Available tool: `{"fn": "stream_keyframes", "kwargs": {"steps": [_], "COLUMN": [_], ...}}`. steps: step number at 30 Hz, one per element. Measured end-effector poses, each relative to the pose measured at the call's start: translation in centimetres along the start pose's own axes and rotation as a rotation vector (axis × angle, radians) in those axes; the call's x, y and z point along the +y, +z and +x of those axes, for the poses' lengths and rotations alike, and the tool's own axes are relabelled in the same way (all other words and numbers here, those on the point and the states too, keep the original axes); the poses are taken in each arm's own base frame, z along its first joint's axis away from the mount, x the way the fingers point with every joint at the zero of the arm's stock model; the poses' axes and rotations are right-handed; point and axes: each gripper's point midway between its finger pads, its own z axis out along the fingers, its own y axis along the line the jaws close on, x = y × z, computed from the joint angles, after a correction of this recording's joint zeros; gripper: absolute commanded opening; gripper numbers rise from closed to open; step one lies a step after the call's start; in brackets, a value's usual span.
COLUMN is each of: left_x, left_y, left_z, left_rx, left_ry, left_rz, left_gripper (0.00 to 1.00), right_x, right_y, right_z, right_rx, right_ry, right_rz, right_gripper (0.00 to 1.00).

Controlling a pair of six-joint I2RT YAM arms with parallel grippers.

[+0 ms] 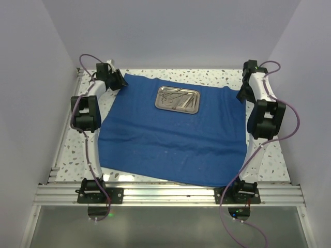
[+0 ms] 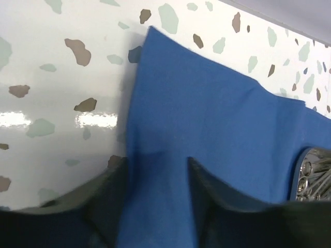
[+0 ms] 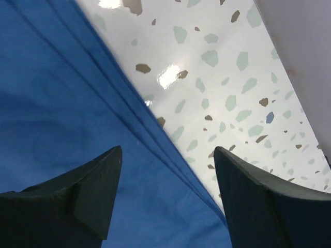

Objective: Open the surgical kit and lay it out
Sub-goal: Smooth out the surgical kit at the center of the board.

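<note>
The royal-blue cloth wrap (image 1: 170, 134) lies spread flat over the speckled table. On its far middle sits the steel tray (image 1: 178, 99), with several slim silver instruments (image 1: 176, 98) inside. My left gripper (image 1: 118, 81) is at the cloth's far left corner. In the left wrist view its jaws (image 2: 155, 160) stand apart with the blue cloth (image 2: 207, 103) running between the fingers (image 2: 103, 196), and the tray (image 2: 315, 178) peeks in at the right edge. My right gripper (image 1: 242, 95) is at the far right edge, open (image 3: 167, 150) over the cloth's folded border (image 3: 155, 129).
Bare speckled tabletop (image 1: 217, 77) shows beyond and beside the cloth. Pale walls (image 1: 31, 77) close in on the left, back and right. An aluminium rail (image 1: 165, 194) carries both arm bases along the near edge.
</note>
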Motion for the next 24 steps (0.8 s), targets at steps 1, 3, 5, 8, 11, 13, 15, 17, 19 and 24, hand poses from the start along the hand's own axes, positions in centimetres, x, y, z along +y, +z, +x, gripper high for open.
{"fn": "stream_keyframes", "kwargs": {"steps": [1,3,5,8,11,13,15,17,19,24], "left_x": [-0.1,-0.1,-0.1,-0.2,-0.2,-0.1,0.1,0.4,0.7,2.2], "left_y": [0.4,0.8,1.0,1.2,1.1,0.9,0.7,0.5,0.2,-0.9], "left_z": [0.1,0.5,0.8,1.0,1.0,1.1,1.1,1.1,1.0,1.0], "left_rx": [0.001,0.008,0.016,0.013,0.005,0.002,0.000,-0.001,-0.001,0.004], "left_ry": [-0.004,-0.013,-0.025,-0.032,-0.029,-0.028,-0.029,-0.033,-0.038,-0.057], "left_rz": [0.002,0.005,0.006,0.010,0.011,0.002,-0.008,-0.015,-0.021,-0.051], "left_gripper": [0.38,0.05,0.00,0.00,0.00,0.00,0.00,0.00,0.00,0.00], "right_x": [-0.2,-0.3,0.2,2.3,5.9,8.7,11.8,15.1,17.7,21.3], "right_y": [-0.9,-2.9,-4.6,-7.2,-9.0,-9.5,-9.5,-9.1,-8.2,-4.6], "right_z": [-0.1,-0.5,-1.1,-1.9,-2.3,-2.4,-2.1,-1.0,0.4,5.0], "right_rx": [-0.009,-0.037,-0.071,-0.117,-0.129,-0.123,-0.115,-0.093,-0.064,0.050], "right_ry": [0.011,0.032,0.051,0.065,0.044,0.016,-0.022,-0.070,-0.108,-0.183], "right_rz": [-0.022,-0.073,-0.152,-0.314,-0.470,-0.547,-0.602,-0.639,-0.658,-0.651], "right_gripper": [0.69,0.58,0.43,0.13,0.00,0.00,0.00,0.00,0.00,0.00]}}
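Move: The kit cloth's left edge lies right under the left hand's open fingers, 1 cm to their right and 2 cm below; the cloth's far left corner is some 8 cm ahead and 2 cm right, and the instrument tray about 31 cm right and 9 cm back. From the right hand, the flat cloth just right of the tray lies 20 cm left, 9 cm ahead and 5 cm down, the tray 38 cm left and 5 cm ahead; the cloth's right edge is directly below. The cloth's left edge gets pinched between the left fingers as that hand sinks a centimetre and shuts, then is drawn about 3 cm left and slightly back. The right hand rises off the right edge, swings some 20 cm left and 9 cm forward in an arc towards the tray, shutting its fingers and turning counter-clockwise, then drops steeply onto the cloth beside the tray. ##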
